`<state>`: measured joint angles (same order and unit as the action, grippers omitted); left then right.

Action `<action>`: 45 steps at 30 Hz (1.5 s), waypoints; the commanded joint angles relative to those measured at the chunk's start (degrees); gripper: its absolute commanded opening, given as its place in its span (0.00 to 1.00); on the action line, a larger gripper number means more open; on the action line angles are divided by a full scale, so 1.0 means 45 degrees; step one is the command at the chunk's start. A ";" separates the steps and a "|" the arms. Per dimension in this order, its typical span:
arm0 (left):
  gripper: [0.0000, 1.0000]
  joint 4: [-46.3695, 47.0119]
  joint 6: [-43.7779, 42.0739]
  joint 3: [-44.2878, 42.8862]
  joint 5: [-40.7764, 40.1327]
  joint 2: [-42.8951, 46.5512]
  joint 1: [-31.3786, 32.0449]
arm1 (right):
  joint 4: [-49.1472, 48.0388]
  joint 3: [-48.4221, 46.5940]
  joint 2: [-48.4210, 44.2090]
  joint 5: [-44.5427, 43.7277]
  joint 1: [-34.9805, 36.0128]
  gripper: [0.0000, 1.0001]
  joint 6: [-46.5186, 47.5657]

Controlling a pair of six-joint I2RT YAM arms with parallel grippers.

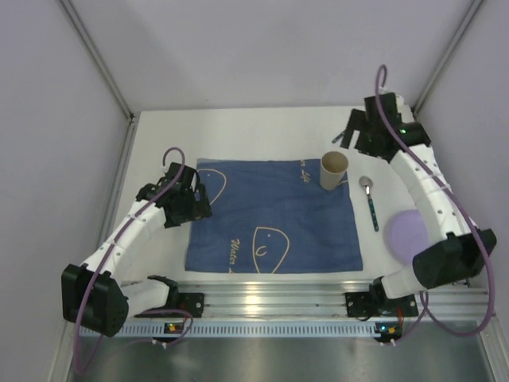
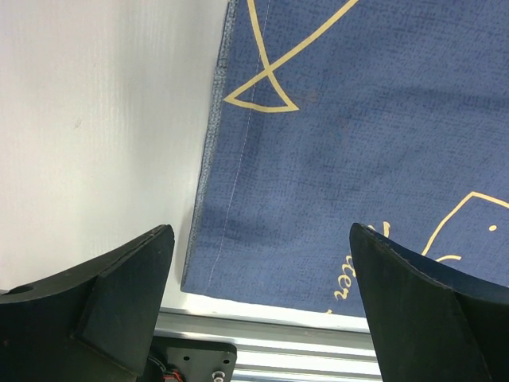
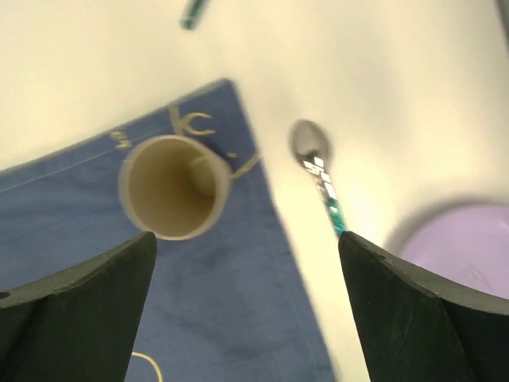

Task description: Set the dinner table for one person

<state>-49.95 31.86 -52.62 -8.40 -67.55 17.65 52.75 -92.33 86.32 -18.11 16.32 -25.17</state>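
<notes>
The white dinner table (image 1: pixel 238 131) carries a blue cloth (image 1: pixel 274 215) with line drawings. A tan cup (image 1: pixel 334 170) stands upright on the cloth's far right corner, and the right wrist view looks down into the cup (image 3: pixel 175 187). A spoon (image 1: pixel 371 203) with a teal handle lies on the table just right of the cloth. Beside it sits a lilac plate (image 1: pixel 407 235), partly hidden by the right arm. My right gripper (image 1: pixel 350 131) hovers open behind the cup, holding nothing (image 3: pixel 246 239). My left gripper (image 1: pixel 189 203) is open over the cloth's left edge (image 2: pixel 261 231).
A silver metal rail (image 1: pixel 270 298) runs along the near edge, with both arm bases bolted to it. Grey walls close in the table on the left, right and back. The tip of another teal-handled item (image 3: pixel 191 14) shows at the top of the right wrist view.
</notes>
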 commanded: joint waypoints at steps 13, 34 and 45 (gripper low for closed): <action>0.96 0.0476 -0.0028 0.0326 -0.0047 0.0714 0.0394 | -0.2326 0.6922 0.0559 0.1622 -0.4056 0.71 0.0241; 0.96 0.0359 -0.0087 0.0287 -0.0183 0.0558 0.0609 | -0.4145 0.7726 0.3199 0.1465 -0.4095 0.00 0.0690; 0.96 0.0339 -0.0048 0.0248 -0.0086 0.0284 0.0648 | -0.1100 0.5267 0.0137 -0.0291 -0.3723 0.00 0.0788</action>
<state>-49.54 31.79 -51.51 -8.43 -66.30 20.27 42.92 -62.17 95.13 -14.44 -1.19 -22.11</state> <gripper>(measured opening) 0.964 0.060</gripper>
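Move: Below and to the right of the open right hand lies the spoon, its middle roughly 4 cm back, 9 cm right and 25 cm down. The mug stands about 13 cm left of the spoon and 7 cm farther out; the purple plate's middle is some 14 cm right of the spoon and 10 cm nearer the base. The placemat's middle is about 29 cm left of the spoon. From the left hand the spoon lies about 10 cm ahead and 53 cm right. Dropping away from the mug, the right hand goes about 24 cm down while swinging 10 cm right and 7 to 9 cm back, its fingers tipping some 30 degrees steeper and turning slightly clockwise. The fingers narrow on the way, creep a little forward low over the spoon, pinch its green handle and start lifting it, about 2.5 cm. ##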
